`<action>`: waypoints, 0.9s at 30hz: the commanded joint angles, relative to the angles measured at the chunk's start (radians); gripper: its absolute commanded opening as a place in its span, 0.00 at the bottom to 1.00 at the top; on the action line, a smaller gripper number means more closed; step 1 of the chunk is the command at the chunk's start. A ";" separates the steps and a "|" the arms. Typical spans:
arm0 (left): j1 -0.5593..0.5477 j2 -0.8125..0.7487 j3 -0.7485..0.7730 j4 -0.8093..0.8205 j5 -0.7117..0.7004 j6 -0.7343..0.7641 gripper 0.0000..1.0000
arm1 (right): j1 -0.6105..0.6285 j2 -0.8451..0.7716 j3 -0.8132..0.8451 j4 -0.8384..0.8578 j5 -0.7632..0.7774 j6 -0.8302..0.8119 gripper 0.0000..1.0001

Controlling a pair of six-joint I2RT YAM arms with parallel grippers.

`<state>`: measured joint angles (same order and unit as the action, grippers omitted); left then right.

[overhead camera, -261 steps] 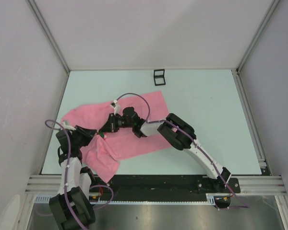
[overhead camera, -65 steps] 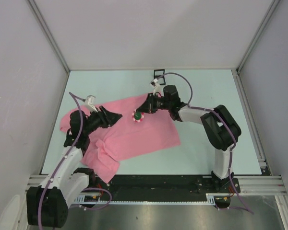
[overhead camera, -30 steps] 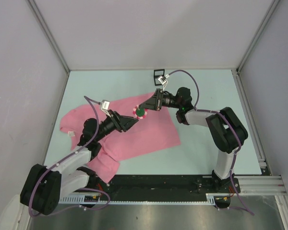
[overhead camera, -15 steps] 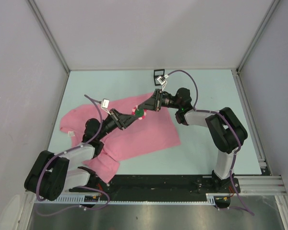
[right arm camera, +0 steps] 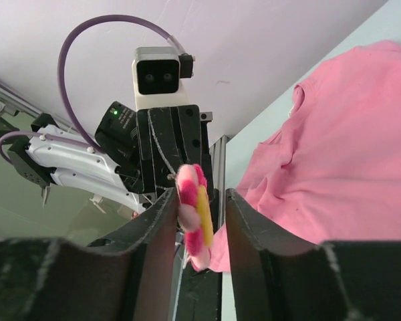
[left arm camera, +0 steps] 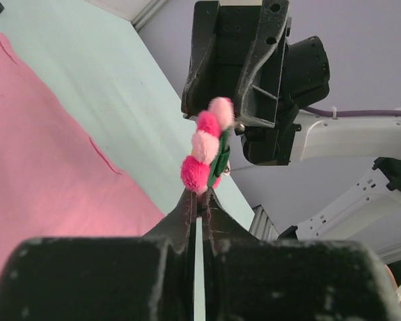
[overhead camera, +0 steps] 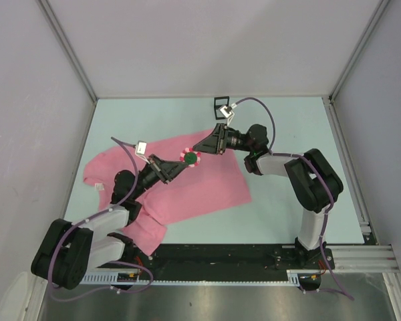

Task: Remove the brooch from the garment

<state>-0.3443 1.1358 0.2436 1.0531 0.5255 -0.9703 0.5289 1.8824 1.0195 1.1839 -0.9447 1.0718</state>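
The brooch (overhead camera: 189, 158), a small flower with pink petals, hangs in the air above the pink garment (overhead camera: 200, 190), which lies flat on the table. My left gripper (overhead camera: 181, 162) is shut on the brooch's lower edge; in the left wrist view the brooch (left arm camera: 207, 150) sticks up from the closed tips of that gripper (left arm camera: 200, 199). My right gripper (overhead camera: 202, 148) faces it from the other side with its jaws apart. In the right wrist view the brooch (right arm camera: 194, 214) stands between the right gripper's (right arm camera: 200, 195) fingers, with a gap on its yellow side.
A small black square frame box (overhead camera: 221, 107) stands at the back of the table, just behind the right arm. The garment's rumpled end (overhead camera: 144, 231) lies near the left arm's base. Grey walls close in the pale green table (overhead camera: 287, 134) on three sides.
My left gripper has reached the brooch and shut on it. My right gripper, shut on the brooch until a moment ago, has opened its jaws. The brooch shifted slightly left.
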 commanded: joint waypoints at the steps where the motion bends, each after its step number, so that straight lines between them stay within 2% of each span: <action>1: 0.033 -0.039 -0.021 0.058 -0.002 -0.021 0.00 | -0.010 0.015 -0.016 0.173 -0.017 0.077 0.42; 5: 0.060 -0.045 -0.024 0.047 0.001 -0.070 0.00 | 0.006 0.003 -0.016 0.160 -0.025 0.041 0.56; 11: 0.071 -0.024 -0.021 0.114 0.018 -0.163 0.00 | 0.031 -0.012 -0.016 0.079 -0.017 -0.050 0.68; 18: 0.070 0.024 -0.017 0.124 0.036 -0.245 0.01 | 0.059 -0.023 -0.004 0.025 -0.011 -0.114 0.70; 27: 0.070 0.012 -0.021 0.026 0.007 -0.286 0.00 | 0.092 -0.085 0.013 -0.229 0.053 -0.312 0.65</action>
<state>-0.2787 1.1694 0.2211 1.0912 0.5453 -1.2243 0.6064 1.8690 1.0039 1.0588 -0.9283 0.8860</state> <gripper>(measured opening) 0.014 0.664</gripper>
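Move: The brooch is pinched by one edge in my left hand, its middle about 2 cm ahead of that hand point, 2 cm to the right and 1 cm above. From my right hand it lies some 3 cm back, 2 cm to the left and roughly 1 cm lower. A small black frame sits on the table about 21 cm ahead of my right hand, 9 cm to its right and some 20 cm below. I open my right fingers well beyond their half-open gap and bring that hand back, down and to the left, about 4 cm in all, so the open jaws come around the brooch without closing. My left hand keeps its pinch on the brooch edge, shifts 1–2 cm to the left and tips down some 10 degrees. ##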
